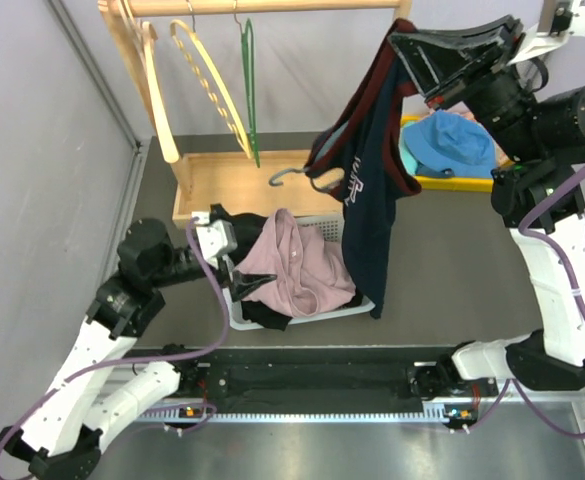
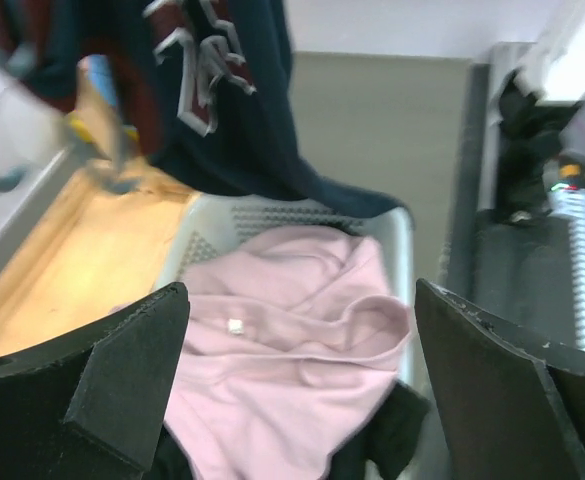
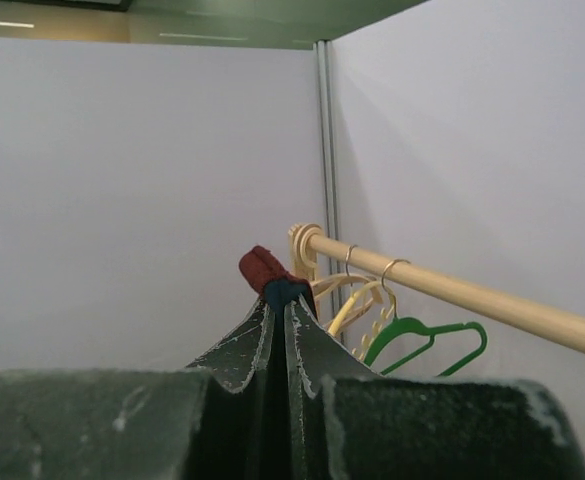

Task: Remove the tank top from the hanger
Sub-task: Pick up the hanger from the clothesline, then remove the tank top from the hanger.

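Observation:
The navy tank top (image 1: 367, 200) with maroon trim hangs in the air from my right gripper (image 1: 399, 38). That gripper is shut on a bunched strap (image 3: 264, 268), its fingers (image 3: 242, 345) pressed together. A pale hanger (image 1: 294, 176) dangles low at the garment's left side, its hook pointing left; its body is partly hidden in the fabric. My left gripper (image 1: 247, 283) is open, low over the basket (image 1: 357, 308). In the left wrist view its fingers (image 2: 132, 350) frame a pink garment (image 2: 292, 340), with the tank top's lettering (image 2: 202, 70) above.
A wooden rack stands at the back, its rod (image 1: 262, 7) carrying yellow hangers (image 1: 207, 80) and a green hanger (image 1: 250, 90) above a wooden base (image 1: 222, 180). A blue hat (image 1: 450, 140) lies at the back right. The basket also holds the pink garment (image 1: 297, 262) and dark clothes.

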{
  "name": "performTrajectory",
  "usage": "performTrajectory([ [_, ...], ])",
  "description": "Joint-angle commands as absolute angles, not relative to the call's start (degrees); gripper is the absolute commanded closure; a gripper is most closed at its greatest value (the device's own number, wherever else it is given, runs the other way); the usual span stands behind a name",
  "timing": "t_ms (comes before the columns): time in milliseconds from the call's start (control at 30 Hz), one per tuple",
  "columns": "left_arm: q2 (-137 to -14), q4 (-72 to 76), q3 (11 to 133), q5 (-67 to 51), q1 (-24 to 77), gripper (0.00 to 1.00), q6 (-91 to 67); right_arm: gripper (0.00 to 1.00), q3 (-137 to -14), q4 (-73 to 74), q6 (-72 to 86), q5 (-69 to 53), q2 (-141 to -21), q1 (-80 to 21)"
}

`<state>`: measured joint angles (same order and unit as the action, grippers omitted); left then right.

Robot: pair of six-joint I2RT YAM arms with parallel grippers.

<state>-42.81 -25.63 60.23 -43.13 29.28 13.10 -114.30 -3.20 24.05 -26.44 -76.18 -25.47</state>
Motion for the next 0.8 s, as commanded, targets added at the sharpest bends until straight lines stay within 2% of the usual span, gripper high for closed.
performTrajectory([
  [0,-39.29,-11.7,50.46,-32.43,30.5,0.01,21.17,1.0,-112.68,-3.52,20.92,-25.93,-73.3,-28.29],
  [167,-40.25,2.06,45.18,-29.8,31.55,0.01,14.53,1.0,-112.15,-1.24,20.22,-26.45,-73.21,-29.62],
  [233,-43.22,3.95,47.01,-30.14,32.25,0.01,11.53,1.0,-111.89,-0.88,19.95,-26.46,-73.04,-30.06],
  [300,-45.52,3.87,51.58,-32.68,33.22,0.01,6.25,1.0,-111.88,-0.36,19.86,-26.63,-72.95,-30.15],
  [467,-49.22,4.83,56.59,-36.21,38.05,0.01,4.48,1.0,-111.45,-0.26,20.13,-26.63,-73.3,-30.5],
  [633,-49.05,0.18,57.48,-41.82,40.51,0.01,8.25,1.0,-111.62,-0.18,19.34,-26.02,-74.35,-31.64],
  [767,-47.81,-4.22,56.43,-41.23,41.4,0.01,12.13,1.0,-111.97,-0.18,18.99,-25.23,-75.14,-32.08],
])
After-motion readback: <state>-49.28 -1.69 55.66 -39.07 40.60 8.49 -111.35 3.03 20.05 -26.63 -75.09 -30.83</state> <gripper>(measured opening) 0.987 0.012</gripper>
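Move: The blue hanger, still inside the hanging tank top, is about 10 cm ahead of the left gripper, 9 cm to its right and some 6 cm higher. The tank top's middle lies about 8 cm ahead, 15 cm right and 8 cm above that gripper; the pink top is 2 cm ahead, 8 cm right and roughly 28 cm below. From the right gripper, the hanger is about 2 cm ahead, 9 cm left and 27 cm down. Keep the right fingers shut on the tank top's maroon-edged shoulder and ease it about 3 cm down and left, then nearly hold. Dip the wide-open left gripper forward and down some 5 cm, then bring it back and up while reaching right towards the hanger, ending about 6 cm right of its start with fingertips tilted slightly up; don't close yet. ##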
